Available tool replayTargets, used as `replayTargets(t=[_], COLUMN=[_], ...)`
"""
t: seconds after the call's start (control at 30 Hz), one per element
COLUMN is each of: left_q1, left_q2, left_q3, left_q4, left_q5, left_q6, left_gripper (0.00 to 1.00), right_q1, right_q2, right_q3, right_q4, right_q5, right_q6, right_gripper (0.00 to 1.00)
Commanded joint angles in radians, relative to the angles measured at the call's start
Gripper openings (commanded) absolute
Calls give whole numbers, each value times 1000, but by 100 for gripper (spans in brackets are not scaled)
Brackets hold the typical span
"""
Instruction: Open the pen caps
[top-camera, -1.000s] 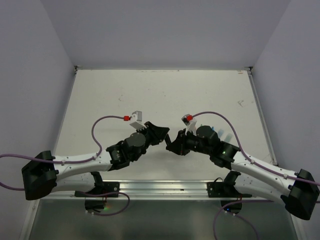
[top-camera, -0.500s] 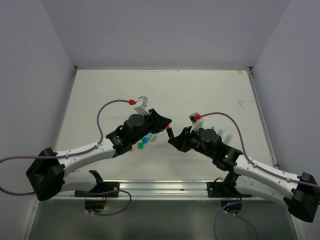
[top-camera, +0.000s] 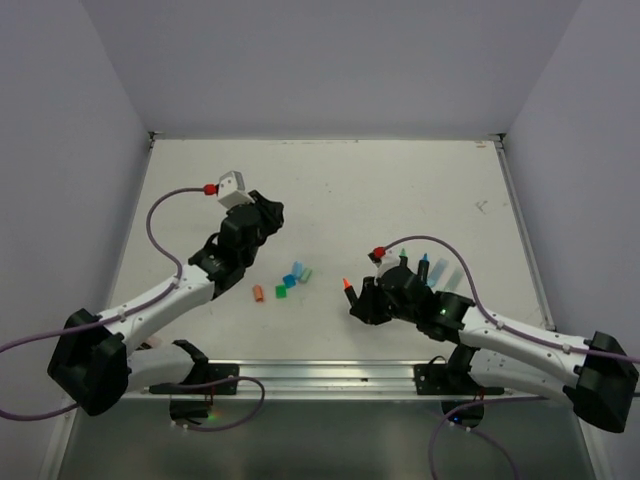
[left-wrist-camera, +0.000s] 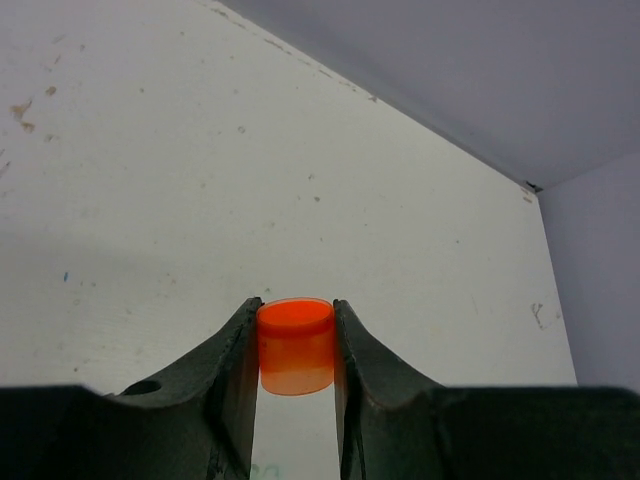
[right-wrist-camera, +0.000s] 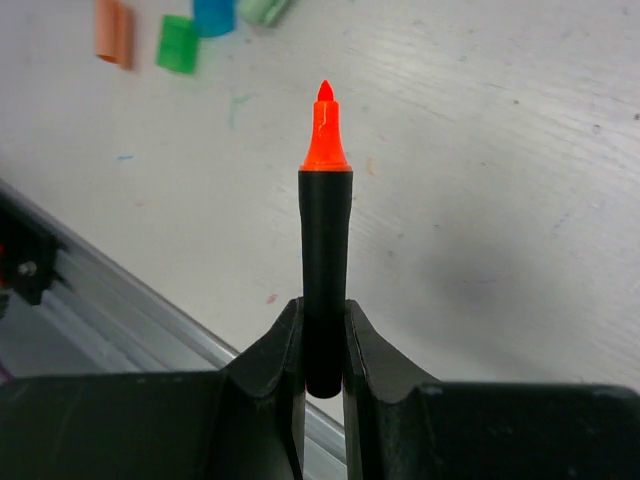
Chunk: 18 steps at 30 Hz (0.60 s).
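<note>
My left gripper (left-wrist-camera: 296, 342) is shut on a stubby orange pen cap (left-wrist-camera: 296, 350), held off the table. From above, that gripper (top-camera: 270, 212) sits left of centre, and the cap is hidden in it. My right gripper (right-wrist-camera: 325, 330) is shut on a black marker (right-wrist-camera: 325, 240) whose bare orange tip (right-wrist-camera: 324, 130) points away from it. In the top view the marker (top-camera: 347, 288) juts from the right gripper (top-camera: 357, 300) near the front. Loose caps lie between the arms: orange (top-camera: 258, 294), green (top-camera: 280, 291), blue (top-camera: 294, 274), mint (top-camera: 307, 273).
Several uncapped markers (top-camera: 430, 268) lie in a row just behind the right arm. The metal rail (top-camera: 320, 375) runs along the table's near edge, close under the right gripper. White walls close in the table on the left, right and back.
The two grippers, together at the centre a second ago, have pulled apart. The left one swung back and left with the orange cap, and the right one drew toward the front with the bared marker.
</note>
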Motion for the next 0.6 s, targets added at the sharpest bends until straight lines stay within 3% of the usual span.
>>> replayTargets(t=[0.0, 0.13, 0.23, 0.4, 0.57], left_q1=[0, -4, -6, -6, -6], left_q2=[-137, -360, -459, -524, -486], left_q3=[-110, -323, -364, -387, -440], left_q4=[-132, -175, -304, -457, -460], left_q5=[-27, -2, -21, -36, 7], left_q6=[-6, -70, -95, -162, -256], left_gripper=[0, 0, 0, 2, 7], right_q1=[-13, -130, -194, -235, -247], right_q2=[130, 349, 414, 508, 516], right_q3=[107, 205, 212, 229, 219], right_q4=[-77, -74, -7, 16, 12], right_q5=[191, 199, 187, 225, 268], right_q6=[6, -43, -70, -86, -87], right_gripper=[0, 0, 0, 0, 0])
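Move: The right hand holds the uncapped orange pen. The free spot beside the laid-out pens is roughly 10 cm ahead, 6 cm right and 9 cm below; beyond it lie the peach pen 14 ahead and 9 right, the green pen 14 ahead and 12 right. The left hand has the orange cap; the peach cap lies about 13 cm back, 6 left and 20 below, the green cap 13 straight back, the blue cap 9 back and 2 right. Both grips stay closed, the right on the orange pen's barrel, the left on its cap. The right hand sweeps about 9 cm forward, 8 cm down and 5 cm right towards the open spot left of the peach pen, turning some 30 degrees clockwise and steeper downward. The left draws back, down and left, about 18 cm in all, towards the peach cap, tipping down 15 degrees. ##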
